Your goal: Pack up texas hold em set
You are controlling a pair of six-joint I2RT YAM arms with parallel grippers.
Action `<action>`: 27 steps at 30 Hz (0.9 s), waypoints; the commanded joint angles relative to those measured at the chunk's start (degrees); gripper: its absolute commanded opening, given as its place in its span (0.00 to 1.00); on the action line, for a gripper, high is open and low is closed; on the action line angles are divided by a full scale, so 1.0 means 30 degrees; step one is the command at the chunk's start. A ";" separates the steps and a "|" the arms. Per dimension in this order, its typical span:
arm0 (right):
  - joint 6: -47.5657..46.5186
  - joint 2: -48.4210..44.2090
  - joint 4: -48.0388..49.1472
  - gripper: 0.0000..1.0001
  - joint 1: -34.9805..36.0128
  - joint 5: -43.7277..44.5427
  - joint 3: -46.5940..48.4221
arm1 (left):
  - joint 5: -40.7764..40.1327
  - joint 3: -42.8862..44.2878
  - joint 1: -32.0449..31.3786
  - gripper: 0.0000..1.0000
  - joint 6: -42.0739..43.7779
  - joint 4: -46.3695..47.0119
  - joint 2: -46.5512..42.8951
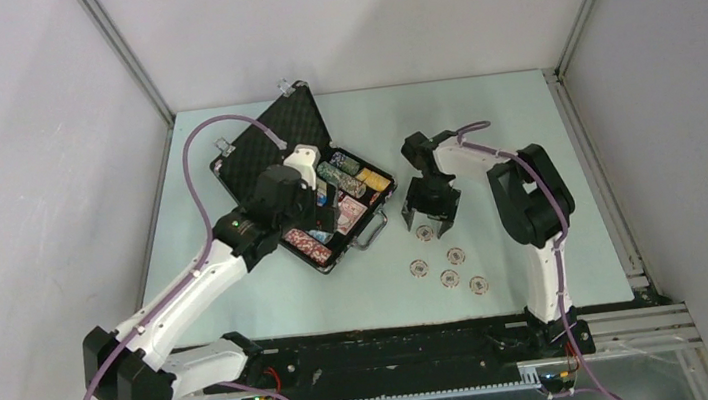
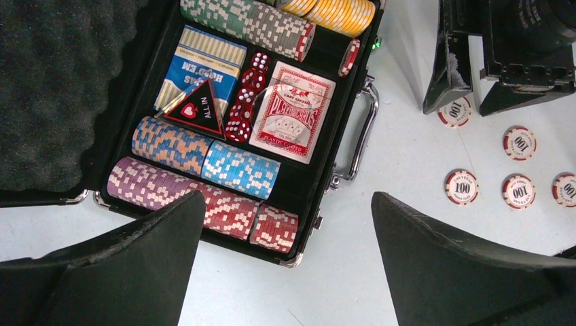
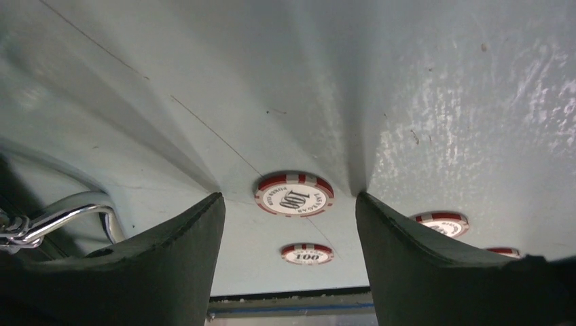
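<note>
The black case [image 1: 283,127] of the texas hold em set lies open left of centre, lid back. In its tray [image 2: 319,178] are rows of coloured chips [image 2: 239,168], two card decks [image 2: 293,112] and red dice [image 2: 248,95]. My left gripper [image 2: 286,198] hovers open above the tray, holding nothing. Several red-and-white 100 chips [image 1: 449,278] lie loose on the table to the right of the case. My right gripper [image 3: 289,197] is open and low over the table. Its fingertips straddle one flat chip [image 3: 294,194].
The case's silver handle [image 2: 363,136] points toward the loose chips and shows at the left of the right wrist view [image 3: 68,214]. A black "ALL IN" triangle [image 2: 197,109] rests in the tray. The table's near edge [image 3: 292,295] lies beyond the chips.
</note>
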 commanded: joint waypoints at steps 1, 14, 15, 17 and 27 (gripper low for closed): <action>-0.0016 0.0651 0.0041 0.72 -0.0209 0.0243 0.0840 | 0.0007 -0.0177 0.0188 1.00 -0.0121 0.0709 -0.0231; 0.1001 0.1907 -0.1462 0.68 0.0004 0.0770 0.0659 | 0.0191 -0.0316 0.0362 1.00 -0.0230 0.0669 0.0074; 0.1057 0.1999 -0.1522 0.68 -0.0013 0.0754 0.0674 | 0.0200 -0.0320 0.0364 1.00 -0.0259 0.0677 0.0078; 0.1209 0.2216 -0.1588 0.67 -0.0031 0.0797 0.0728 | 0.0215 -0.0329 0.0379 1.00 -0.0267 0.0654 0.0093; 0.1564 0.2489 -0.1772 0.38 -0.0157 0.1239 0.1205 | 0.0293 -0.0446 0.0495 1.00 -0.0184 0.0667 -0.0012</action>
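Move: Just beneath the right hand lies the poker chip it goes for, about 1 cm lower and 1 cm back, between the open fingers. A second chip is some 8 cm back and 2 cm to the left of that hand, a third about 6 cm back and 6 cm right, and the case handle roughly 12 cm left and 1 cm ahead. From the left hand the aimed-at chip lies some 20 cm right, level with it, and 18 cm below. Closing its fingers from about three quarters open to under half, the right hand brings both tips in on opposite edges of the chip, most of the closing coming late. The hand stays low at the table, shifting by barely half a centimetre, while the wrist tips about 5 degrees and the fingertips come to the chip's rim. ##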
